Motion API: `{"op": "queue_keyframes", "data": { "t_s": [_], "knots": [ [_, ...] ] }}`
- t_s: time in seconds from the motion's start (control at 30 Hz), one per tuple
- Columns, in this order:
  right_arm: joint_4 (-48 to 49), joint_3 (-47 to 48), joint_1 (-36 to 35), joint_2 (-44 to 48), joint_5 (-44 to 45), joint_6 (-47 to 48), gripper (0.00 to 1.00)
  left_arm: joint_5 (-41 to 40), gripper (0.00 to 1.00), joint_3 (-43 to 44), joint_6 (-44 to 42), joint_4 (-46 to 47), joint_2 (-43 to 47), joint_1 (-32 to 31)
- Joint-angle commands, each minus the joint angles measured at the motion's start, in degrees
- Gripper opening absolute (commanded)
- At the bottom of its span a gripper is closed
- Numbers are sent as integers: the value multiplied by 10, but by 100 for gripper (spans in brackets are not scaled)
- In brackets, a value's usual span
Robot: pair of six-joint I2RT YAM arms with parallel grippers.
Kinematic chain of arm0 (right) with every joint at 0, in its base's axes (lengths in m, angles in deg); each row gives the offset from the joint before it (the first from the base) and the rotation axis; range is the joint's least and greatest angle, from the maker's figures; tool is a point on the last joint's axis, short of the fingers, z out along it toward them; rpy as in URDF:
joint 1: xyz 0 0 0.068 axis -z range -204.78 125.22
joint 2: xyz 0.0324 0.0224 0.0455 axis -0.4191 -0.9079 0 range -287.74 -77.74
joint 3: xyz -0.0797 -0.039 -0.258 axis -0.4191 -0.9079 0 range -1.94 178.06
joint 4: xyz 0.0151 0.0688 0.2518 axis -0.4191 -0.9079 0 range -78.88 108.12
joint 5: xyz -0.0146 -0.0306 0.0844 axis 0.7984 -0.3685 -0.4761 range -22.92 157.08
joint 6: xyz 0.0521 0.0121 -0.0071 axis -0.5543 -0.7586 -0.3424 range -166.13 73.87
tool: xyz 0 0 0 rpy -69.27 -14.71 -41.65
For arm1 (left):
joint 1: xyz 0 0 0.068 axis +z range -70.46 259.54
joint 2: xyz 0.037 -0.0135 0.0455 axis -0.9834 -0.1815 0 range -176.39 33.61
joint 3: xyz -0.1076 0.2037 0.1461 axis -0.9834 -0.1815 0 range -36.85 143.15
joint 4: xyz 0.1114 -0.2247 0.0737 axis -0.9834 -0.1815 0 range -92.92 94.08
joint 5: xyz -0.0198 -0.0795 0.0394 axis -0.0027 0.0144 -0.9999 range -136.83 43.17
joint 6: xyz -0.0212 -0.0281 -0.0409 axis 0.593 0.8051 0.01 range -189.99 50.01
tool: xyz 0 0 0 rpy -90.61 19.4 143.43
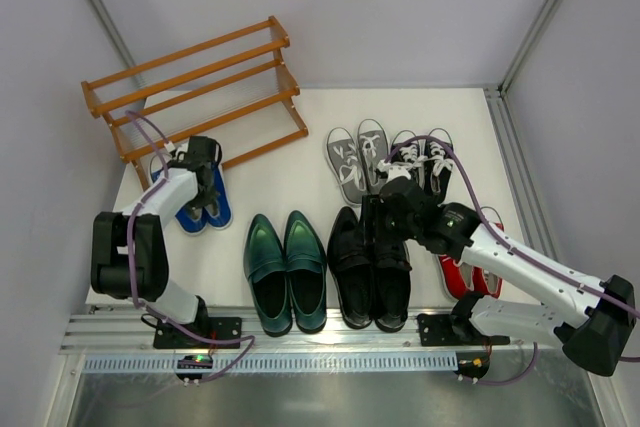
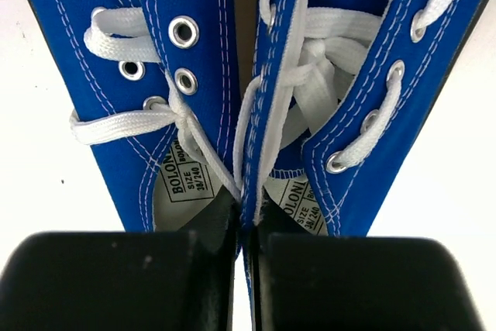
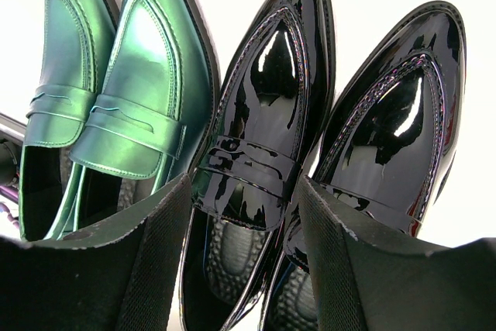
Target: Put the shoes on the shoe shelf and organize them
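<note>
My left gripper (image 1: 201, 163) (image 2: 246, 218) is shut on the blue sneakers (image 1: 205, 212) (image 2: 209, 75), pinching their two inner sides together at the collars. The pair lies on the table just in front of the shoe shelf (image 1: 200, 77), whose tiers are bare. My right gripper (image 1: 385, 212) (image 3: 244, 246) is open, its fingers astride the strap of one of the black loafers (image 1: 372, 282) (image 3: 263, 114). I cannot tell whether they touch it. Dark green loafers (image 1: 285, 272) (image 3: 101, 98) lie beside the black pair.
Grey sneakers (image 1: 358, 159) and black-and-white sneakers (image 1: 425, 157) lie at the back right. Red sneakers (image 1: 470, 272) are partly hidden under my right arm. White walls close in on the left, back and right. The arms' mounting rail (image 1: 330, 332) runs along the near edge.
</note>
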Motion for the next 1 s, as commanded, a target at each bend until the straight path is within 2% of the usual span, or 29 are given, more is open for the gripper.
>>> {"op": "queue_keyframes", "data": {
  "t_s": [0.0,0.13,0.3,0.47,0.67,0.97],
  "knots": [
    [12,5,-4,11,12,1,60,-34,0,-6,3,-6,12,1],
    [10,9,-4,8,12,2,60,-64,0,-15,0,7,65,-1],
    [3,12,-4,3,6,7,59,-76,0,-20,-30,68,136,-1],
    [-18,36,-4,-17,2,21,59,-78,0,21,-67,102,114,-1],
    [-48,49,-4,-22,11,33,59,-84,0,24,-93,169,104,0],
    [-62,49,-4,-31,8,32,59,-103,0,-40,-145,338,126,10]
  ]
}}
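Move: Just past the lowest front rail, the left end of the shoe shelf's lower opening lies about 13 cm ahead of the left hand, 5 cm to its left and slightly above; this hand already holds the blue sneakers. The shelf's left foot is some 5 cm ahead and 13 cm left, the green loafers about 17 cm back and 20 cm right. From the right hand that opening lies roughly 22 cm ahead, 48 cm left and 8 cm lower. Keeping the inner sides of both blue sneakers pinched together, the left hand lifts them some 5 cm, easing back about 1 cm at first, then carries them forward about 5 cm and a little left and up into the shelf's left end. The wrist tilts by some 20 degrees, fingertips swinging forward and the toes upward. ##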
